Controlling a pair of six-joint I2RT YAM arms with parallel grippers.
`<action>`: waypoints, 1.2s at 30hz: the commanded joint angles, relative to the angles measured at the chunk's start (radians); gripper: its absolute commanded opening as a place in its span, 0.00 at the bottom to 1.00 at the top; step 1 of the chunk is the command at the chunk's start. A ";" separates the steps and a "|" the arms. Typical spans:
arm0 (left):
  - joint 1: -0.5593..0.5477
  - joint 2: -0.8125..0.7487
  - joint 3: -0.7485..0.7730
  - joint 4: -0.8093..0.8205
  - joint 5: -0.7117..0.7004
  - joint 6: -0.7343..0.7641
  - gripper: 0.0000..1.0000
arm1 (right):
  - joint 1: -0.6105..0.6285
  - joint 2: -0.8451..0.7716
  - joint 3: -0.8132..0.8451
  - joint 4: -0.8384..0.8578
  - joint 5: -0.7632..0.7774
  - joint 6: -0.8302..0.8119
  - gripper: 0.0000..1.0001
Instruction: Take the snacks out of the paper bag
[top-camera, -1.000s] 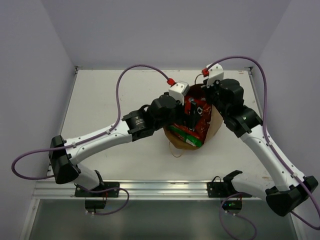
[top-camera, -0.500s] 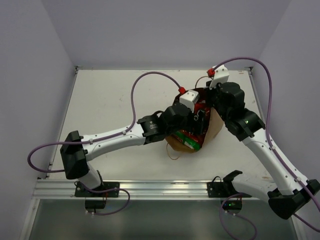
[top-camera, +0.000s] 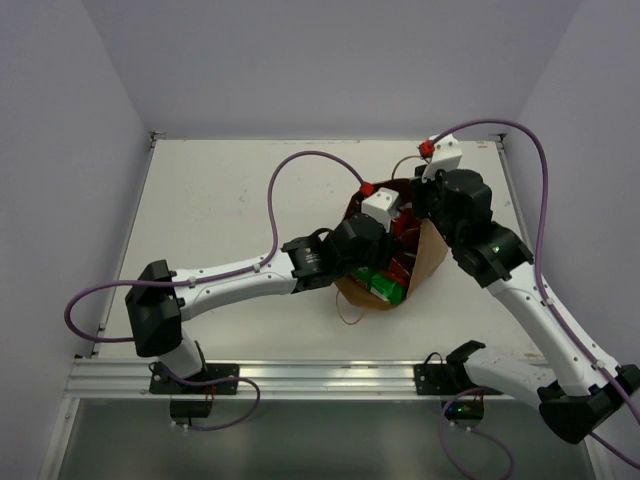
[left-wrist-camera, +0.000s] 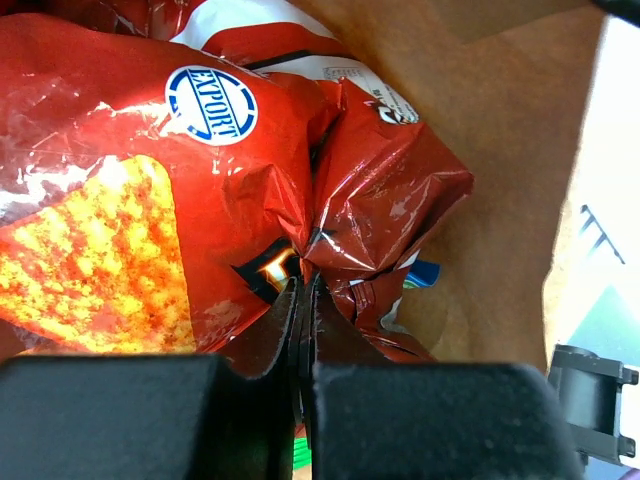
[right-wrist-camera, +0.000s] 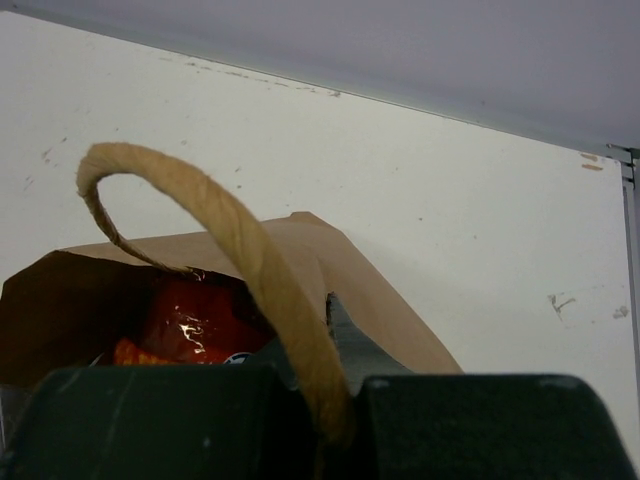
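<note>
The brown paper bag stands open at mid-table with snacks inside. My left gripper reaches down into it, jaws shut on a crumpled fold of a red chip bag with an orange chip picture. A second red packet lies against that one, and a blue packet's corner shows behind it. From above, a green packet sits at the bag's near rim. My right gripper is shut on the bag's far rim, where the twisted handle runs into its jaws.
The bag's near handle lies on the white table. Purple cables arc over both arms. Grey walls close off the left, back and right; a metal rail runs along the near edge.
My left arm swung right and dipped into the bag, and its jaws went from open to shut on the red chip bag. The right arm stayed holding the rim.
</note>
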 joint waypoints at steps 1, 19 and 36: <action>-0.010 0.001 -0.011 0.016 -0.036 0.025 0.00 | 0.001 -0.042 -0.009 0.037 0.049 0.023 0.00; -0.010 -0.384 0.298 -0.429 -0.013 0.195 0.00 | -0.031 -0.022 -0.032 0.037 0.213 -0.012 0.00; 0.601 -0.513 0.014 -0.353 -0.254 0.425 0.00 | -0.037 -0.048 -0.007 0.020 0.124 -0.020 0.00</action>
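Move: The left hand already has the red Doritos bag pinched inside the paper bag. The open table it is taken to lies about 33 cm to its left, 8 cm ahead and some 20 cm below, and the green snack bag about 7 cm back, 2 cm left and 5 cm lower. From the right hand, shut on the paper bag's rim, the paper bag's middle is roughly 8 cm back, 5 cm left and 17 cm down, and the red Doritos bag 8 cm back, 4 cm left and 12 cm down. Upward and drifting left, the left hand draws the pinched red Doritos bag some 22 cm out of the paper bag's mouth. It then sweeps fast left, about 33 cm in all, reaching forward, sinking again and turning counter-clockwise towards the open table. The right hand keeps its pinch on the rim, easing about 4 cm right and turning slightly clockwise. ##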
